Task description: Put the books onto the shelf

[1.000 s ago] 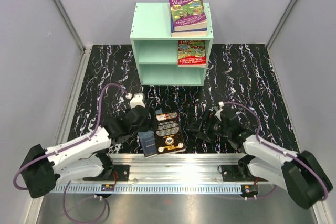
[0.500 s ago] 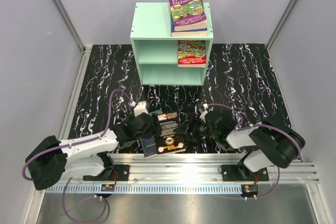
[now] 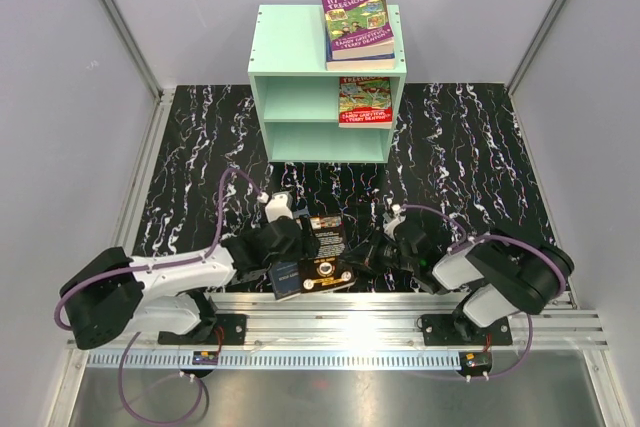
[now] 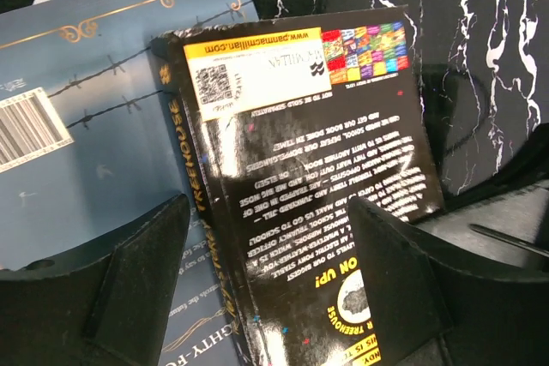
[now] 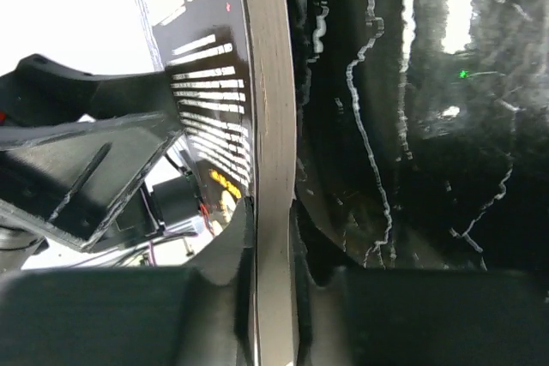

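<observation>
A black-covered book (image 3: 325,259) lies near the table's front edge, overlapping a slate-blue book (image 3: 283,280). My right gripper (image 3: 358,255) is shut on the black book's right edge. The wrist view shows its pale page edge (image 5: 274,126) clamped between both fingers of that gripper (image 5: 273,220). My left gripper (image 3: 298,245) is open over the same book's left side. Its fingers (image 4: 137,272) straddle the black cover (image 4: 309,152) and spine, beside the blue book (image 4: 86,126). The mint-green shelf (image 3: 290,47) stands at the back. It holds a purple book (image 3: 357,25) on top and a red book (image 3: 365,100) in the upper compartment.
The black marbled mat (image 3: 470,157) covers the table between the arms and the shelf. Grey walls close in both sides. A metal rail (image 3: 330,307) runs along the near edge just in front of the books. The shelf's lower compartment (image 3: 325,140) holds nothing.
My right gripper has moved left to the black book's edge and closed on it. My left gripper has shifted right, over the book's left side.
</observation>
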Tool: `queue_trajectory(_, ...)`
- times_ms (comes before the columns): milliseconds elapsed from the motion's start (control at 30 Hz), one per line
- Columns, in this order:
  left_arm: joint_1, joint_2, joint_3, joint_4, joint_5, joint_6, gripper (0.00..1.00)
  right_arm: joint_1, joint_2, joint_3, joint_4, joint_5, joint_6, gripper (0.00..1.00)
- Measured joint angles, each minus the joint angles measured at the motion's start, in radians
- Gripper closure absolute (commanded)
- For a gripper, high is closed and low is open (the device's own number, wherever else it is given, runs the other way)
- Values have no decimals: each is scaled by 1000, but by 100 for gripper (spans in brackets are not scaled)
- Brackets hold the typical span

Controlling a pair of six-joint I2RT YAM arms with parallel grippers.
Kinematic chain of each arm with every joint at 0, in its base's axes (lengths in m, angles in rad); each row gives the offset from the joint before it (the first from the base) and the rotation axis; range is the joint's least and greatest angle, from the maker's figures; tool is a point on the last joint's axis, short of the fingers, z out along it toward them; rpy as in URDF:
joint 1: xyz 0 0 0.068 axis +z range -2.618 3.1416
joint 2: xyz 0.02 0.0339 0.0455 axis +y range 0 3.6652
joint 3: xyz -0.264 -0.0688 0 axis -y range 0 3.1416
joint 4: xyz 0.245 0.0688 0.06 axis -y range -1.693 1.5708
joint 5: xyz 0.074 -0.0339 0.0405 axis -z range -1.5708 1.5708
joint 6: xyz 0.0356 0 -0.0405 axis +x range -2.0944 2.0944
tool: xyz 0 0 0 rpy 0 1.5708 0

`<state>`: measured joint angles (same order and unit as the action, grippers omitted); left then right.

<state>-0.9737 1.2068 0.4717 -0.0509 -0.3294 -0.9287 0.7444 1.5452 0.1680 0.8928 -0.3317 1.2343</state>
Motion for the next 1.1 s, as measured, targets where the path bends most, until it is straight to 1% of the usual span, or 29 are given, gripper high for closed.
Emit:
queue_trajectory(67, -3, 9, 5, 6, 0, -4, 23, 0, -53, 0, -52, 10, -14, 100)
queue_trajectory(267, -16, 37, 24, 15, -1, -12, 24, 1, -263, 3, -276, 48, -51, 100)
queue_trajectory(433, -24, 29, 31, -4, 3, -27, 24, 2, -529, 42, -568, 100, -94, 100)
queue_trajectory(567, -30, -69, 42, -70, 17, -43, 23, 6, -752, 143, -853, 157, -156, 100)
queue_trajectory(633, -31, -147, 65, -109, 14, -43, 23, 6, -811, 230, -983, 188, -195, 100)
queue_trajectory(700, -33, -216, 101, -152, 2, -41, 23, 6, -818, 331, -1068, 214, -232, 100)
queue_trajectory(767, -33, -268, 127, -183, -11, -40, 23, 4, -785, 439, -1125, 235, -270, 100)
queue_trajectory(833, -33, -319, 138, -209, -24, -40, 23, -3, -737, 518, -1144, 245, -306, 100)
queue_trajectory(900, -34, -365, 136, -249, -27, -41, 24, -21, -691, 564, -1151, 243, -332, 100)
queue_trajectory(1000, -40, -430, 105, -306, -27, -51, 24, -95, -620, 617, -1149, 231, -354, 100)
queue_trajectory(1100, -45, -511, 47, -377, -27, -70, 24, -211, -561, 663, -1137, 180, -360, 100)
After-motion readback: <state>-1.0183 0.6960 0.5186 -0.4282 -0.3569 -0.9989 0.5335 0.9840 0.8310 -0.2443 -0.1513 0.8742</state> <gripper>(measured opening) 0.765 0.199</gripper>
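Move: The black book is already pinched by the right hand at its page edge, its middle about 6 cm to that hand's left and level with it. The shelf's middle stands some 33 cm ahead, 4 cm left and 13 cm up; the red book inside is about 32 cm ahead, 4 cm right and 14 cm up. The blue book lies about 12 cm left, straight across. From the open left hand it is 3 cm left, 3 cm back and 3 cm below. The black book, kept pinched along its page edge, is lifted some 20 cm by the right hand, slowly at first, drifting right; then it is carried forward about 10 cm towards the shelf as the fingers swing to point more forward. The left hand, staying open, lingers, rises about 12 cm off the books' spot, then eases back, left and slightly down over the blue book. ##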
